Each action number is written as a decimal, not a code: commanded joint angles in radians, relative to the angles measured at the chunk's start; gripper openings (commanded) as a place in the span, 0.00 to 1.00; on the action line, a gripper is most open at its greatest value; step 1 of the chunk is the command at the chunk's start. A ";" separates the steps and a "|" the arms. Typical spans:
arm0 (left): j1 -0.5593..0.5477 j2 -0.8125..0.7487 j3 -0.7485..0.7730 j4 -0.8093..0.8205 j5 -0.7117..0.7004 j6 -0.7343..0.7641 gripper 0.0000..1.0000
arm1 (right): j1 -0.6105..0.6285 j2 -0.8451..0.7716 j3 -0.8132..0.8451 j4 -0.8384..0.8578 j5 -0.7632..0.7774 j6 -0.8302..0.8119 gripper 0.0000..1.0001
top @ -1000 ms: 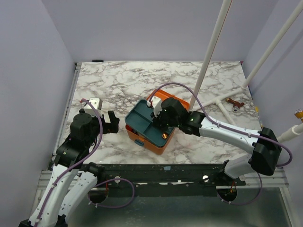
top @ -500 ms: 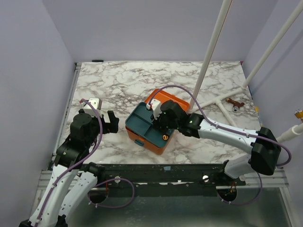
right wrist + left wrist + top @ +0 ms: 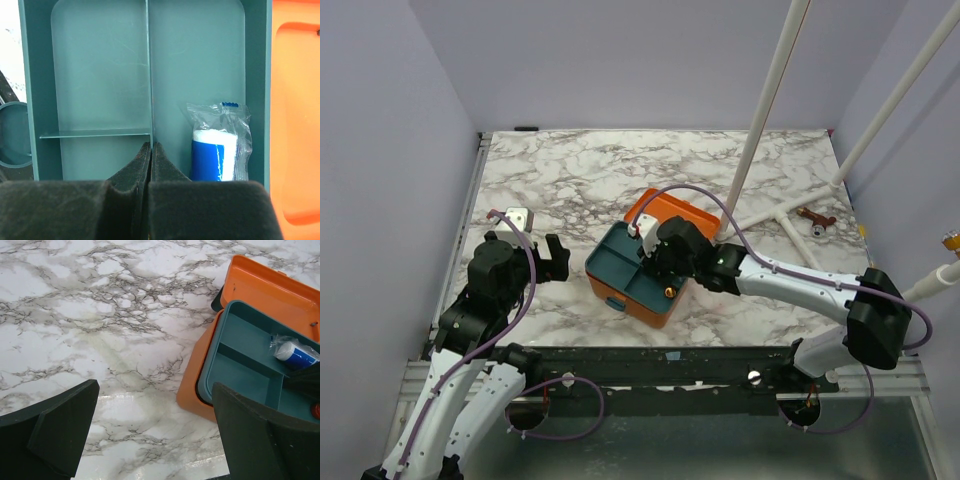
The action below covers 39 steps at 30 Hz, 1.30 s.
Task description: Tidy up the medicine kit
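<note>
The medicine kit (image 3: 658, 309) is an orange box lying open near the table's middle, its lid (image 3: 670, 212) laid back on the far side. A dark teal compartment tray (image 3: 616, 262) sits in its top. A blue and white bandage roll (image 3: 219, 148) in clear wrap lies in the tray's right compartment. My right gripper (image 3: 657, 262) hangs over the tray. In the right wrist view my right gripper (image 3: 151, 146) has its jaws pressed together on the tray's middle divider (image 3: 148, 70). My left gripper (image 3: 558, 259) stands wide open left of the kit, and my left gripper (image 3: 155, 390) holds nothing over the marble.
A small white block (image 3: 519, 216) sits on top of my left gripper. White pipes (image 3: 760, 120) rise at the right, with a reddish tool (image 3: 815, 218) beside their base. Purple walls close in the marble table (image 3: 570, 180).
My right gripper has come down a little, so more of the orange lid shows. The left arm has not moved.
</note>
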 commanded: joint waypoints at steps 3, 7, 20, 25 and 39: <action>0.004 -0.013 -0.012 0.013 -0.029 -0.010 0.98 | 0.010 0.035 -0.028 -0.020 0.016 0.005 0.01; 0.004 -0.015 -0.013 0.013 -0.030 -0.010 0.98 | 0.014 0.061 -0.032 -0.029 0.009 0.006 0.01; 0.005 -0.026 -0.013 0.012 -0.051 -0.013 0.98 | 0.058 0.178 0.001 -0.035 -0.007 -0.128 0.01; 0.006 -0.045 -0.013 0.004 -0.103 -0.023 0.98 | 0.070 0.213 0.027 -0.029 -0.103 -0.238 0.01; 0.009 -0.069 -0.016 0.010 -0.114 -0.034 0.99 | 0.074 0.264 0.080 -0.109 -0.294 -0.697 0.01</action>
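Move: The right hand's shut fingertips are at the blue-green tray's divider junction; the tray's middle is only about 1 cm back and 1 cm left, 2 cm below. The orange box sits under it, its middle roughly 6 cm down and 1 cm back. The open lid lies about 11 cm ahead and 7 cm right, the bandage roll 3 cm ahead and 2 cm right. From the left hand, the tray is some 16 cm right, 2 cm ahead and 10 cm lower. Downward first, by about 2 cm, the right hand's closed fingertips keep pressing on the tray at the divider, then sweep left some 6 cm at that height, pushing tray and box along and drawing slightly back near the end while the wrist turns about 30 degrees counter-clockwise. The left hand, open and touching nothing, shifts about 2 cm left and slightly up. ##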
